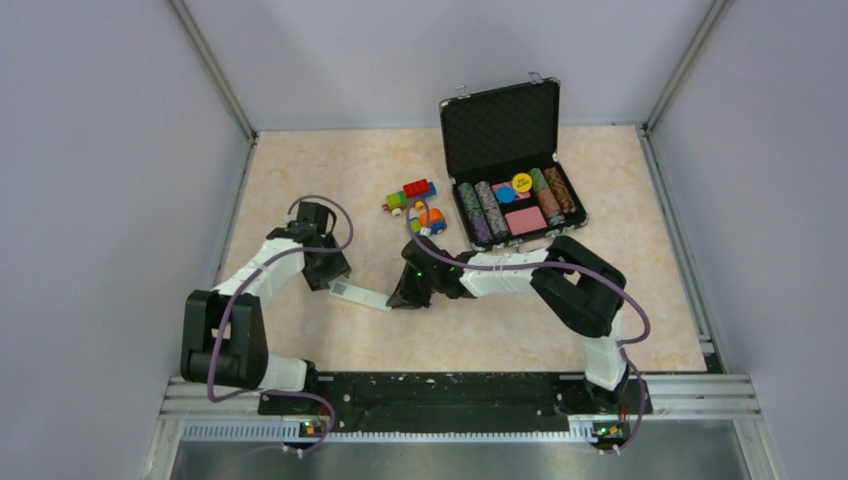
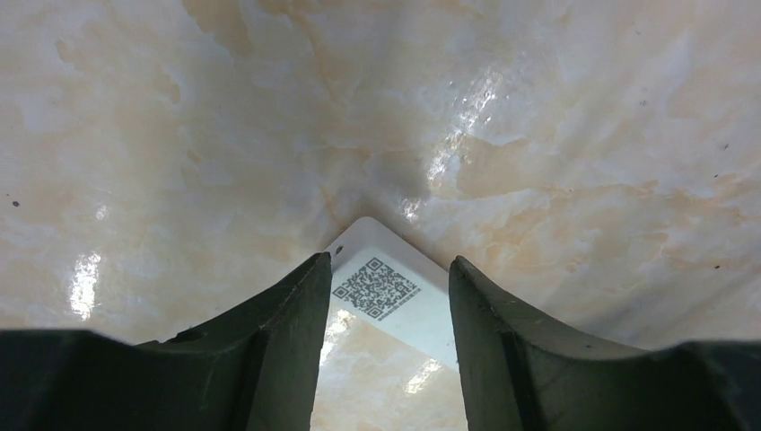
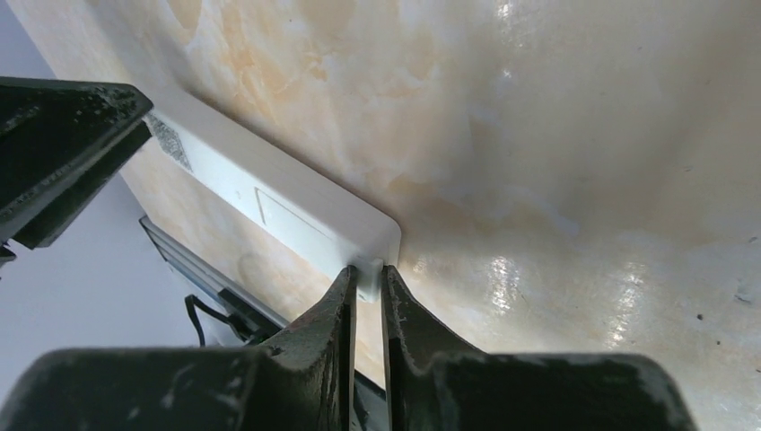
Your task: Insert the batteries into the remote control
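Observation:
The white remote control [image 1: 360, 296] hangs between my two grippers, left of the table's middle. My right gripper [image 1: 402, 297] is shut on its right end; the right wrist view shows the fingers pinching a corner of the remote [image 3: 287, 211], whose plain back carries a rectangular cover outline. My left gripper [image 1: 336, 280] is at the remote's left end. In the left wrist view its jaws stand wide apart around the remote's end [image 2: 395, 296], which has a QR label; I cannot tell whether they touch it. The left gripper [image 2: 388, 260] looks open. No batteries are in view.
Colourful toy vehicles [image 1: 415, 205] lie behind the grippers. An open black case [image 1: 505, 125] with poker chips stands at the back right. Grey walls enclose the marbled table [image 1: 500, 330]; a black rail [image 1: 440, 390] runs along the near edge.

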Tool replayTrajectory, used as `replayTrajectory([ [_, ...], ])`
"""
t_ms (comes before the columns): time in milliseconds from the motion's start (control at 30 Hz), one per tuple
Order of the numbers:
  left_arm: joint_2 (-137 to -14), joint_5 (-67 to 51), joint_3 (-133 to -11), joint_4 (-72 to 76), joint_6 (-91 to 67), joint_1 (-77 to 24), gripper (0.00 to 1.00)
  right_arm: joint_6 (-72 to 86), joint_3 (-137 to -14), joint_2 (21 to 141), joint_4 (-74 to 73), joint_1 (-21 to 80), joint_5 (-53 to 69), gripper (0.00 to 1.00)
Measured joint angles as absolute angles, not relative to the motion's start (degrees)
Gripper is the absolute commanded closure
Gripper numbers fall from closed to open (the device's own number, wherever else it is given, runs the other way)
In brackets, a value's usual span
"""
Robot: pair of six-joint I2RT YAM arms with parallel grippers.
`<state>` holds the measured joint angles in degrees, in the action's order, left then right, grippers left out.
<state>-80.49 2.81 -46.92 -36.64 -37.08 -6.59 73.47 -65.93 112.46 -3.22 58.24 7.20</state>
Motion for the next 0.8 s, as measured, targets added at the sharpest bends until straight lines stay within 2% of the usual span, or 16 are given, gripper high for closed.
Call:
replayTrajectory([
  [233,-80.93,4.16,-44.49,-34.02,-35.79,-6.57,0.45,73.08,-66.15,112.53,-3.68,58.28,6.94,0.86],
  [467,-82.91,4.64,-43.72,-31.55,-35.59,-6.39,0.64,72.51,-67.31,112.92,-4.97,58.35,6.74,0.86],
  [800,-83.05,5.52,-43.18,-29.63,-35.88,-6.24,0.70,72.40,-70.41,113.82,-9.45,58.57,6.28,0.86],
])
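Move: The remote control lies nearly crosswise under the left hand, its middle about 5 cm to the right, 2 cm back and 3 cm below; its QR-code end is already between the open fingers. From the right hand, at the other end, the middle is some 7 cm left, 2 cm ahead and 1 cm below. The orange toy car stands about 21 cm right and 14 cm ahead of the left hand, the block train 17 cm right and 20 cm ahead. Down over the QR-code end of the remote goes the left hand, sinking about 2.5 cm and easing 1 cm left, its attitude almost unchanged. Once low, the fingers close from a bit over half open to about a third and pinch that end. The right hand stays in place, nearly shut fingertips still against the remote's opposite end. ##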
